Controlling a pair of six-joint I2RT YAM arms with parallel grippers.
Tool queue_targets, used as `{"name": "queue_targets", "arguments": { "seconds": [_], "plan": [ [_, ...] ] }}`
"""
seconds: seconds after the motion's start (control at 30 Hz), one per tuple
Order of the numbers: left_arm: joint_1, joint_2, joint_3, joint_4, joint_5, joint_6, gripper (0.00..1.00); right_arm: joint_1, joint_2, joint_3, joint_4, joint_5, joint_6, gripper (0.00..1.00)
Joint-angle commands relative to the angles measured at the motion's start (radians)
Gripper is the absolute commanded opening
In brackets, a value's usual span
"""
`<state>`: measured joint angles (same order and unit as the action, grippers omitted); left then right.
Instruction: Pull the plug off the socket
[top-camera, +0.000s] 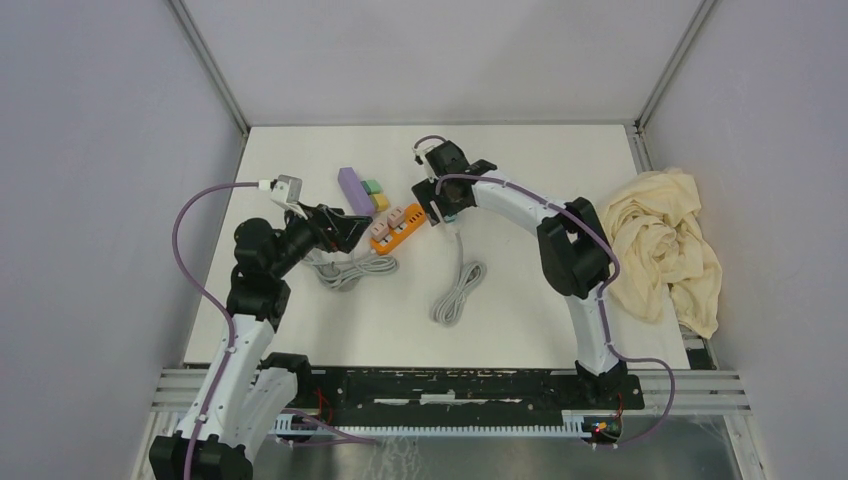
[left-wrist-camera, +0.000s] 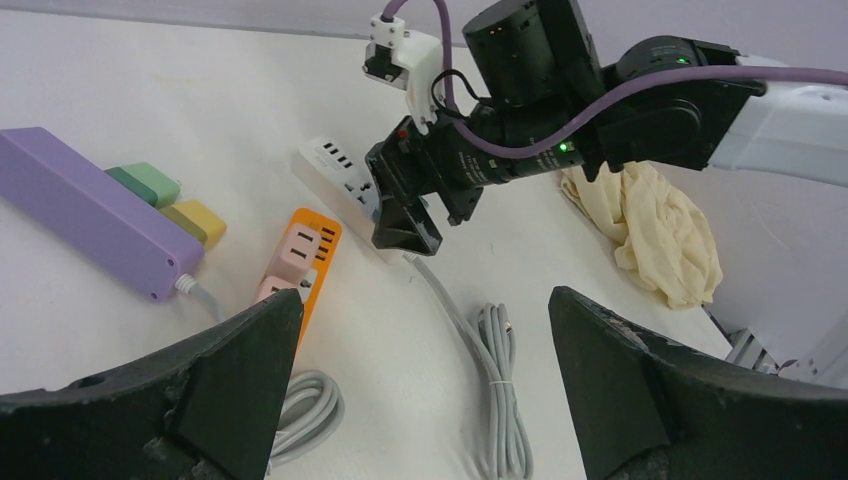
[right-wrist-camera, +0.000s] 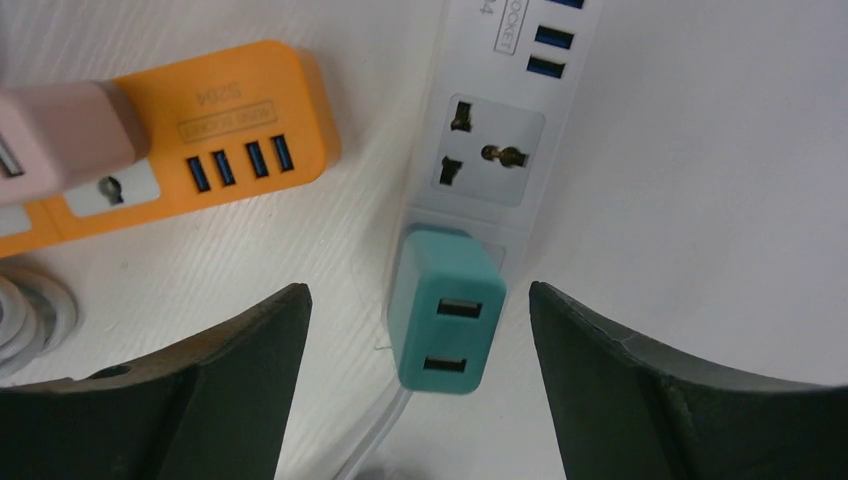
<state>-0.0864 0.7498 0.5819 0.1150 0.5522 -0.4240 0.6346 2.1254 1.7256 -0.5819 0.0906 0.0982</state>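
A teal plug (right-wrist-camera: 445, 310) with two USB ports sits in the end socket of a white power strip (right-wrist-camera: 500, 120). My right gripper (right-wrist-camera: 415, 290) hangs straight over it, open. One finger stands on each side of the plug, with a gap showing on both sides. From the left wrist view the right gripper (left-wrist-camera: 405, 215) covers the plug and only the far end of the white strip (left-wrist-camera: 335, 165) shows. My left gripper (left-wrist-camera: 425, 300) is open and holds nothing. It hovers above the table, left of the orange strip (top-camera: 395, 228).
The orange strip (right-wrist-camera: 200, 150) carries pink plugs (right-wrist-camera: 60, 135) and lies just left of the white strip. A purple strip (top-camera: 355, 190) with green and yellow blocks (top-camera: 377, 194) lies behind it. Two grey cable coils (top-camera: 458, 290) (top-camera: 350, 270) lie nearer me. A cream cloth (top-camera: 660, 240) lies at the right edge.
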Motion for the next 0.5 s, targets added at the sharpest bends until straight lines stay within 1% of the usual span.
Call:
{"name": "queue_targets", "arguments": {
  "seconds": [0.0,0.13,0.33,0.47],
  "plan": [
    [0.005,-0.013,-0.006,0.065,0.018,-0.008,1.00,-0.004,0.074,0.129,-0.044,0.096,0.025,0.85],
    [0.007,-0.010,-0.010,0.077,0.028,-0.020,1.00,-0.005,0.109,0.136,-0.043,0.124,0.007,0.81],
    [0.010,-0.003,-0.012,0.088,0.045,-0.030,1.00,-0.009,0.136,0.134,-0.051,0.084,0.010,0.69],
    [0.011,-0.002,-0.017,0.103,0.061,-0.039,1.00,-0.022,0.140,0.133,-0.056,0.050,0.009,0.51]
  ]
}}
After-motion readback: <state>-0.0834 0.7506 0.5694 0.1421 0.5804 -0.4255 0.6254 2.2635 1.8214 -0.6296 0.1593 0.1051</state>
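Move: The teal plug lies almost straight under the right hand, about 3 cm below and 1 cm to its right. The white strip it sits in has its middle some 3 cm ahead and 5 cm below; the orange strip is about 10 cm left and 4 cm back. The cord bundle lies roughly 18 cm back and 4 cm right. From the left hand the plug is some 14 cm ahead, 16 cm right and 22 cm lower. Downward by about 4 cm, after easing some 2 cm forward at the start, the right hand sinks over the teal plug, its fingers pointing steeply down at a forward slant, so that they come to stand on either side of the plug. They close partway as they go, with the left finger beside the plug and the right one still a little off it. ##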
